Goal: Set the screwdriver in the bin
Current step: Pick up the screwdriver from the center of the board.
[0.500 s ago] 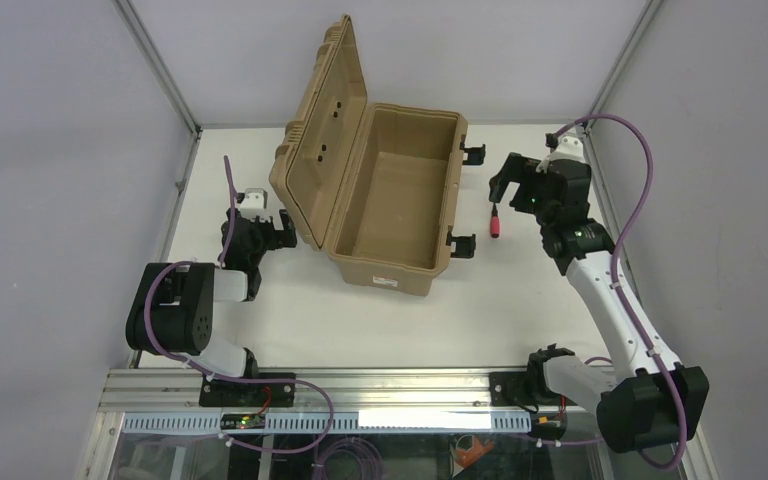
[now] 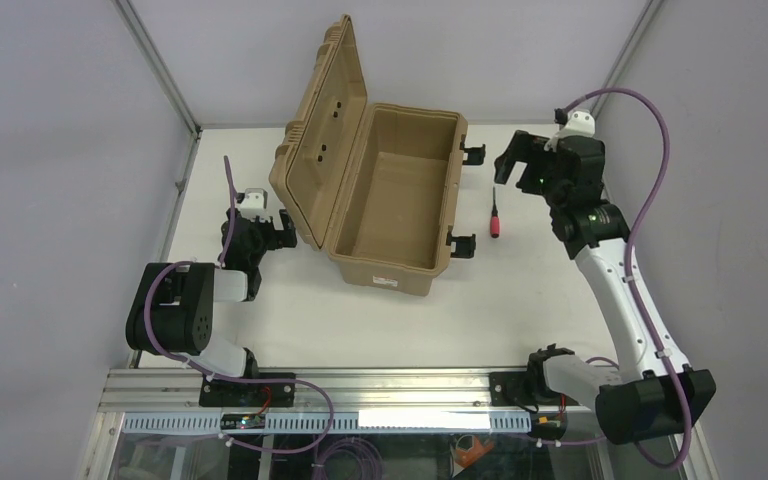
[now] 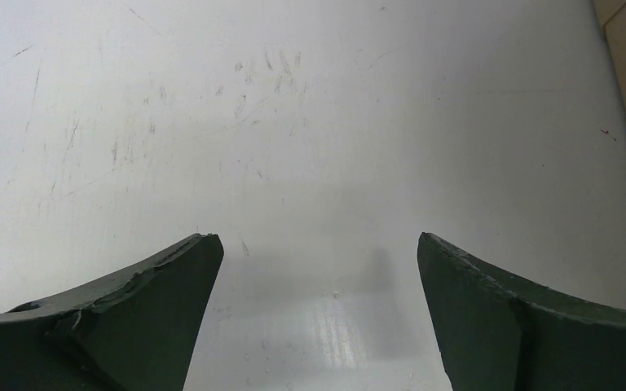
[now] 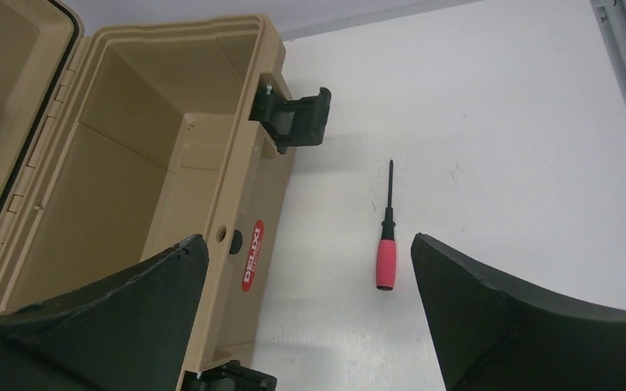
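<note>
The screwdriver (image 2: 494, 222), with a red handle and thin black shaft, lies on the white table just right of the bin (image 2: 380, 275). The bin is a tan box with its lid standing open to the left. In the right wrist view the screwdriver (image 4: 385, 261) lies ahead between my open fingers, beside the bin's side wall (image 4: 236, 204) with its red label. My right gripper (image 2: 508, 165) (image 4: 308, 238) is open and empty, above and behind the screwdriver. My left gripper (image 2: 285, 228) (image 3: 316, 236) is open and empty, low over the table left of the bin.
Two black latches (image 2: 473, 153) (image 2: 461, 244) stick out from the bin's right side towards the screwdriver. The open lid (image 2: 322, 130) rises at the bin's left. Grey enclosure walls and metal frame posts (image 2: 158, 65) bound the table.
My right gripper has lifted and drawn back towards the far right, uncovering the screwdriver's whole shaft. The screwdriver, bin and left arm have not moved.
</note>
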Tool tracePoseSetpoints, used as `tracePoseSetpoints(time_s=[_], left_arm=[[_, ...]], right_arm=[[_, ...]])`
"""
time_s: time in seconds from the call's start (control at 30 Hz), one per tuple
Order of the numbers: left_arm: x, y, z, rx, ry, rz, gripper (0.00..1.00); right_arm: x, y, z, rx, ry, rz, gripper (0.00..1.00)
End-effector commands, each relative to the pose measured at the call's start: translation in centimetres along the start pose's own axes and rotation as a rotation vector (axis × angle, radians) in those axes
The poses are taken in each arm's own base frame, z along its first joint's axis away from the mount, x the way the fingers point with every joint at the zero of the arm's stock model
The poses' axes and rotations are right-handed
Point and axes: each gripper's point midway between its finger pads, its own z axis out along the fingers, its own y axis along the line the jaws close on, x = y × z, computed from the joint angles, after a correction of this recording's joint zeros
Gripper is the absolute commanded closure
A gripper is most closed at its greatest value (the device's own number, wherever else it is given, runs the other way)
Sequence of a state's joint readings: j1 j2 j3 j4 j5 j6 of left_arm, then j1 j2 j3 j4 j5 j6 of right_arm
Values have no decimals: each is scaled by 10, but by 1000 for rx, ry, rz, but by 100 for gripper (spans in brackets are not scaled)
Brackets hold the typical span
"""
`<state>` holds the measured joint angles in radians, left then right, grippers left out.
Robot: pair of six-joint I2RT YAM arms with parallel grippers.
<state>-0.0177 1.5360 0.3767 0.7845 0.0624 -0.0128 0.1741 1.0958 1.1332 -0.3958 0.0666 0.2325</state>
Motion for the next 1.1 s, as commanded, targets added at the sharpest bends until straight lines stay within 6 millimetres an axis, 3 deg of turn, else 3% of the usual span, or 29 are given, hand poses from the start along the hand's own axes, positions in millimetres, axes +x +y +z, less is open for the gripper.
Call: tracePoseSetpoints(time_s=[0.0,0.23,0.57,1.07], left_arm=[[-19,-3,-1,20,-62,-10,1],[-19,-3,-1,21,-63,-10,1],[-19,-3,-1,21,-63,-10,1],[-19,-3,-1,22,-64,-9,1]], right_arm=[[-28,8,-10,-16,-12,-38,1],[-37,11,-3,6,92,-51,1],[-19,-5,26,136,328,-82,1],[68,-33,84,190,614,-32,3]])
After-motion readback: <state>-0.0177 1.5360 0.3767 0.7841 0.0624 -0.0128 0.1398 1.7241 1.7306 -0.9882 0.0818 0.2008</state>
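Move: The screwdriver lies on the table about 6 cm ahead of the right hand, 2 cm to its right and some 28 cm below, its shank pointing outward. The bin's middle is roughly 22 cm left and 6 cm ahead of that hand. The bin's far latch sits about 17 cm ahead and 5 cm left, its near latch 4 cm back and 7 cm left. From the idle left hand the screwdriver is some 58 cm right, 1 cm ahead and 4 cm below. The right hand rises some 3.5 cm at first while easing forward, then turns over into a descent of about 11 cm towards the screwdriver, ending roughly 5 cm farther out than it began. From early in the forward swing the wrist tips steadily fingers-down by about 35 degrees, bringing the wide-open fingers over the screwdriver beside the bin's latch side, still well above the table and touching nothing. ##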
